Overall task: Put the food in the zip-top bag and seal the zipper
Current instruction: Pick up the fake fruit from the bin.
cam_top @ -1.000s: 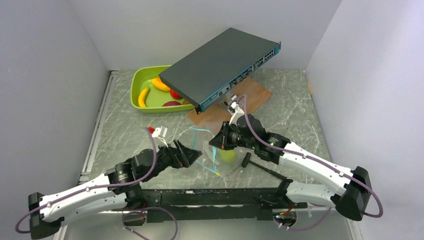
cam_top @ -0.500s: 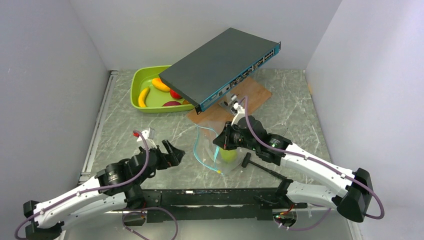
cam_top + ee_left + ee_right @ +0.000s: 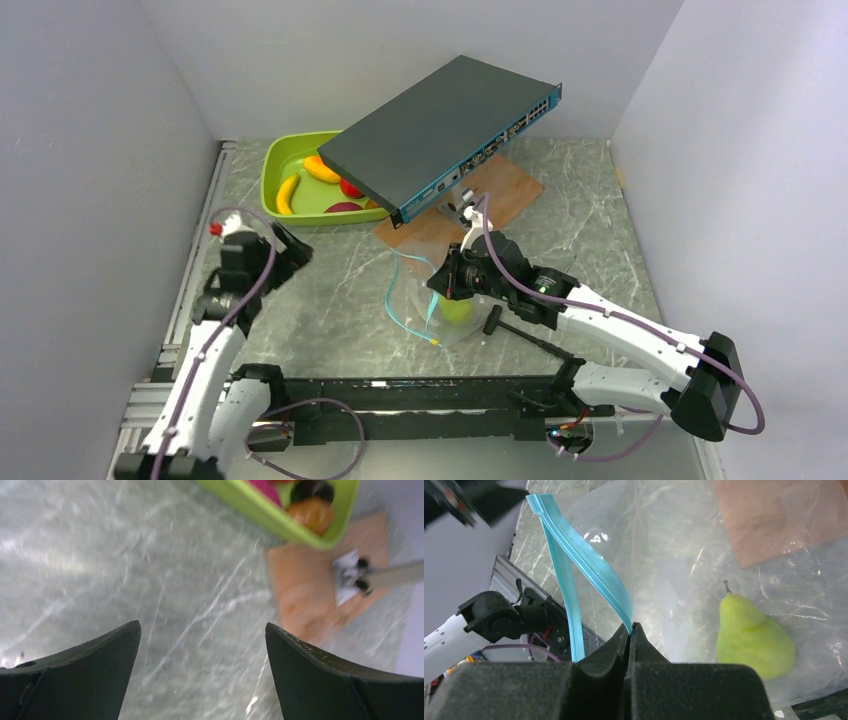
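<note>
The clear zip-top bag (image 3: 440,318) stands near the table's front with a green pear (image 3: 457,310) inside. My right gripper (image 3: 445,285) is shut on the teal zipper (image 3: 589,565) at the bag's mouth and holds it up. The pear (image 3: 751,635) shows through the bag (image 3: 664,545) in the right wrist view. My left gripper (image 3: 285,250) is open and empty, raised over the table left of the bag, below the lime-green tray (image 3: 275,165). The tray holds a yellow mango, other yellow produce (image 3: 287,195) and red pieces (image 3: 350,188). In the left wrist view an orange (image 3: 310,512) lies in the tray (image 3: 260,517).
A dark network switch (image 3: 440,130) lies tilted, overhanging the tray's right side. A brown wooden board (image 3: 510,190) lies under it. White walls close in the left, back and right.
My left arm has drawn away from the bag and swung left and back toward the tray, gripper open. My right gripper has kept its hold on the zipper.
</note>
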You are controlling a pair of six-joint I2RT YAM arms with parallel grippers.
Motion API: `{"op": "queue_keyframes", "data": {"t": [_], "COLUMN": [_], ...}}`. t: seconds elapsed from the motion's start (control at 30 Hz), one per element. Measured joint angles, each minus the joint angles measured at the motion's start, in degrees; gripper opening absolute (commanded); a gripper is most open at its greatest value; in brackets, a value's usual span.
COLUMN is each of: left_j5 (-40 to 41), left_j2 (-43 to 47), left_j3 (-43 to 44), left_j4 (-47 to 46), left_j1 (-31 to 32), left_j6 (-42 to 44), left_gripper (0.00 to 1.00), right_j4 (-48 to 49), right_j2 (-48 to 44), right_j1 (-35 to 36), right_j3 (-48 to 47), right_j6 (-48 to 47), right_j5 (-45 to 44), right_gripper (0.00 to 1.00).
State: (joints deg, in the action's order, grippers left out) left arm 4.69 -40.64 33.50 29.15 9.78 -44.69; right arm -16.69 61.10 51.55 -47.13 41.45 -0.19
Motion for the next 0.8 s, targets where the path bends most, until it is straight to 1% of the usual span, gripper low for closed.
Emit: {"op": "queue_keyframes", "data": {"t": [0.03,0.07,0.13,0.2,0.3,0.33,0.47,0.53,0.57,0.73,0.77,0.8], "left_j5": [-2.21,-6.36,-11.26,-14.88,-18.75,-19.45,-22.14,-23.28,-23.8,-24.96,-25.09,-25.46], "left_j2": [-1.55,-4.79,-11.19,-18.45,-29.07,-31.95,-46.4,-52.5,-54.93,-66.07,-67.93,-70.16], "left_j3": [1.22,3.54,8.26,13.84,23.3,25.99,41.59,47.56,49.55,57.37,58.73,60.41], "left_j4": [-1.07,-2.56,-4.98,-6.32,-7.76,-8.24,-7.32,-7.76,-8.17,-8.15,-8.07,-7.96], "left_j1": [-3.54,-9.55,-17.03,-20.85,-22.25,-22.38,-23.1,-23.39,-23.5,-23.71,-23.69,-23.61], "left_j6": [0.63,1.49,2.14,2.78,4.48,5.09,8.66,10.01,10.54,12.79,13.16,13.66], "left_gripper": [1.0,0.99,0.98,0.98,0.98,0.98,0.97,0.97,0.99,1.0,0.99,0.97], "right_j4": [-0.02,0.0,-0.02,-0.09,-0.2,-0.2,-0.15,-0.13,-0.09,0.07,0.07,0.07], "right_j2": [0.0,0.0,0.0,0.0,0.0,0.0,0.0,0.02,0.09,0.94,1.22,1.53], "right_j1": [0.0,-0.02,-0.11,-0.22,-0.44,-0.55,-0.94,-1.16,-1.29,-2.01,-2.23,-2.47], "right_j3": [0.0,0.0,0.0,0.0,0.0,0.0,0.0,0.0,0.0,0.0,0.0,0.0], "right_j6": [-0.07,-0.17,-0.52,-0.9,-1.57,-1.86,-2.38,-2.47,-2.49,-2.67,-2.73,-2.82], "right_j5": [-0.02,-0.04,-0.35,-0.79,-0.92,-0.92,-0.85,-0.81,-0.79,-0.72,-0.68,-0.46], "right_gripper": [0.0,0.0,0.0,0.0,0.0,0.0,0.0,0.0,0.0,0.0,0.0,0.0]}}
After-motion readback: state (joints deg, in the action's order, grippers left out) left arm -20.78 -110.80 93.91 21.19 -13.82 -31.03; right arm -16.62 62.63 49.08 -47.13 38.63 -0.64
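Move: The long yellow fruit at the bin's left end lies about 25 cm ahead of the left hand, 7 cm to its left and 13 cm below. At similar depth, the orange mango is roughly 32 cm ahead and 1 cm left of this hand, the red tomato 26 cm ahead and 8 cm right, and the purple fruit 20 cm ahead and 7 cm right. From the right hand, the yellow fruit is some 31 cm ahead, 32 cm left and 17 cm below. Forward in one quick sweep of about 28 cm, veering some 10 cm left mostly at the start, the left hand goes from over the bare table to the bin's left end, towards the long yellow fruit. It arcs up about 8 cm, then sinks some 5 cm, fingers staying wide open and touching nothing. The right hand keeps its pinch on the bag's blue zipper edge, nearly still. ##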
